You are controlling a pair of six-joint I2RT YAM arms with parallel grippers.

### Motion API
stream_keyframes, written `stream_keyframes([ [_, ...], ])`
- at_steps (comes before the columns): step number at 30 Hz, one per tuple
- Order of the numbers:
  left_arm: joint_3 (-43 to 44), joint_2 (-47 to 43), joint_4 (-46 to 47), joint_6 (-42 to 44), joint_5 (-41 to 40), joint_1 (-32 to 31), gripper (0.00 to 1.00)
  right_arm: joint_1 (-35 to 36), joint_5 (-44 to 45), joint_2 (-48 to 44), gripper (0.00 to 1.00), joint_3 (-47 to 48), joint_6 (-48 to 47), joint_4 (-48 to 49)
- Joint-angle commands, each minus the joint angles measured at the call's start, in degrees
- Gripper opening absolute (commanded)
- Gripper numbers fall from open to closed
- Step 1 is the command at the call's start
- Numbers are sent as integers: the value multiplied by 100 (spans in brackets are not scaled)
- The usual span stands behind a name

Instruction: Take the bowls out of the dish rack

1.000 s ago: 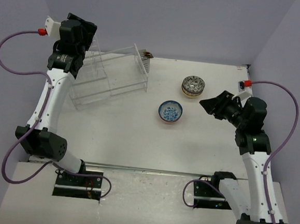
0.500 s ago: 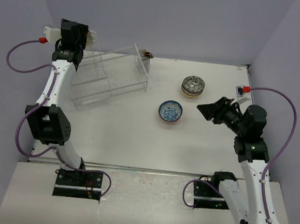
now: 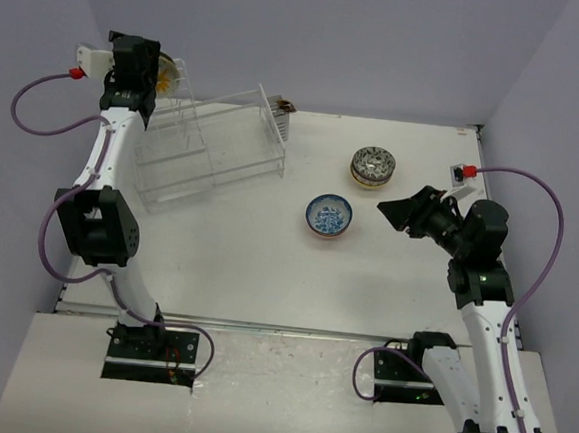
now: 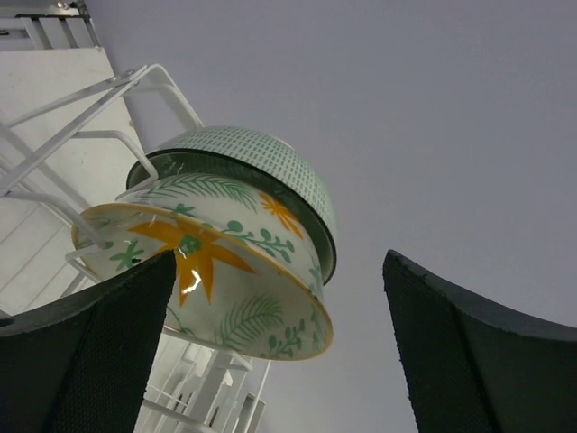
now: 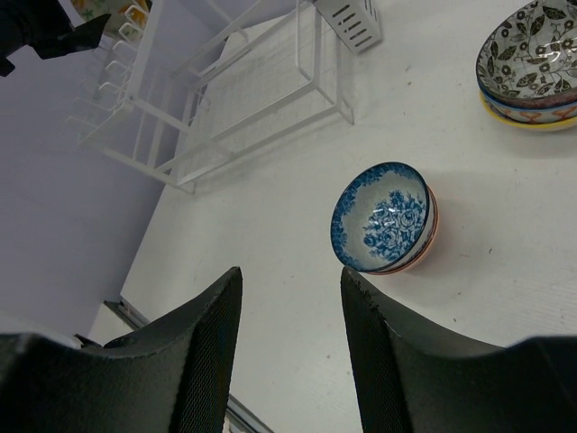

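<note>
Two bowls stand on edge in the tall tier of the white wire dish rack (image 3: pixel 215 145): a yellow flower bowl (image 4: pixel 207 271) in front and a pale green bowl (image 4: pixel 261 171) behind it. My left gripper (image 4: pixel 278 262) is open wide at the rack's top left corner, its left finger beside the flower bowl's rim. The flower bowl (image 3: pixel 166 71) shows by that gripper (image 3: pixel 148 73) from above. On the table sit a blue bowl (image 3: pixel 329 217) and a black-and-white bowl (image 3: pixel 373 167) on top of a stack. My right gripper (image 5: pixel 290 275) hovers open and empty, right of the blue bowl (image 5: pixel 383 216).
A small slotted white holder (image 5: pixel 347 23) hangs on the rack's right end. The blue bowl rests inside an orange-red one (image 5: pixel 431 236). The black-and-white bowl (image 5: pixel 532 50) tops a yellow-rimmed stack. Purple walls close in at the back and both sides.
My left gripper has moved down and back to the rack's top left corner, so the flower bowl now shows beside it. The right arm has shifted a little left.
</note>
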Motion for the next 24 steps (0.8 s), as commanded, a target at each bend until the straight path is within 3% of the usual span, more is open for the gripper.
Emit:
stream_keyframes([
  [1, 140, 75, -8, -1, -168, 80, 92, -5, -89, -29, 49, -19, 27, 316],
  [3, 131, 92, 89, -1, -133, 89, 89, -5, -89, -20, 49, -28, 10, 316],
  [4, 122, 110, 151, -10, -98, 89, 74, -13, -80, -29, 49, -28, 18, 333],
  [7, 52, 84, 379, -19, 43, 89, 51, -13, -54, -20, 49, -45, 27, 351],
  [10, -10, 57, 485, -107, 70, 89, 35, -5, -62, -11, 49, -36, 27, 351],
  [12, -36, 48, 590, -107, 96, 89, 34, -5, -54, -29, 49, -45, 27, 360],
  [17, -141, -39, 880, -124, 280, 98, 0, -13, -36, -37, 49, -63, 18, 369],
  [24, -203, -66, 942, -159, 377, 89, 0, -5, -10, -90, 49, -89, 27, 386],
])
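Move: The bowl with the orange star stands tilted in the rack, its middle about level fore and aft with the left hand, some 5 cm to its right and 5 cm below. The green-rimmed bowl nests just behind it, roughly 3 cm ahead of that hand, 4 cm right and 4 cm lower; the rack's empty part lies about 16 cm back, 14 cm right and 20 cm lower. From the right hand the star bowl is some 28 cm ahead and 49 cm left, at about its height. The left hand, wide open at the star bowl's upper edge, eases forward nearly 2 cm, dipping about 1 cm and then rising some 2 cm while its fingers come in to straddle the near rim. As they shut almost fully it shifts about 2 cm to the right and tips the fingertips up some 5 degrees with a slight clockwise turn, ending with the thin rim pinched between them, one finger inside the bowl and the other outside, between it and the green-rimmed bowl. ##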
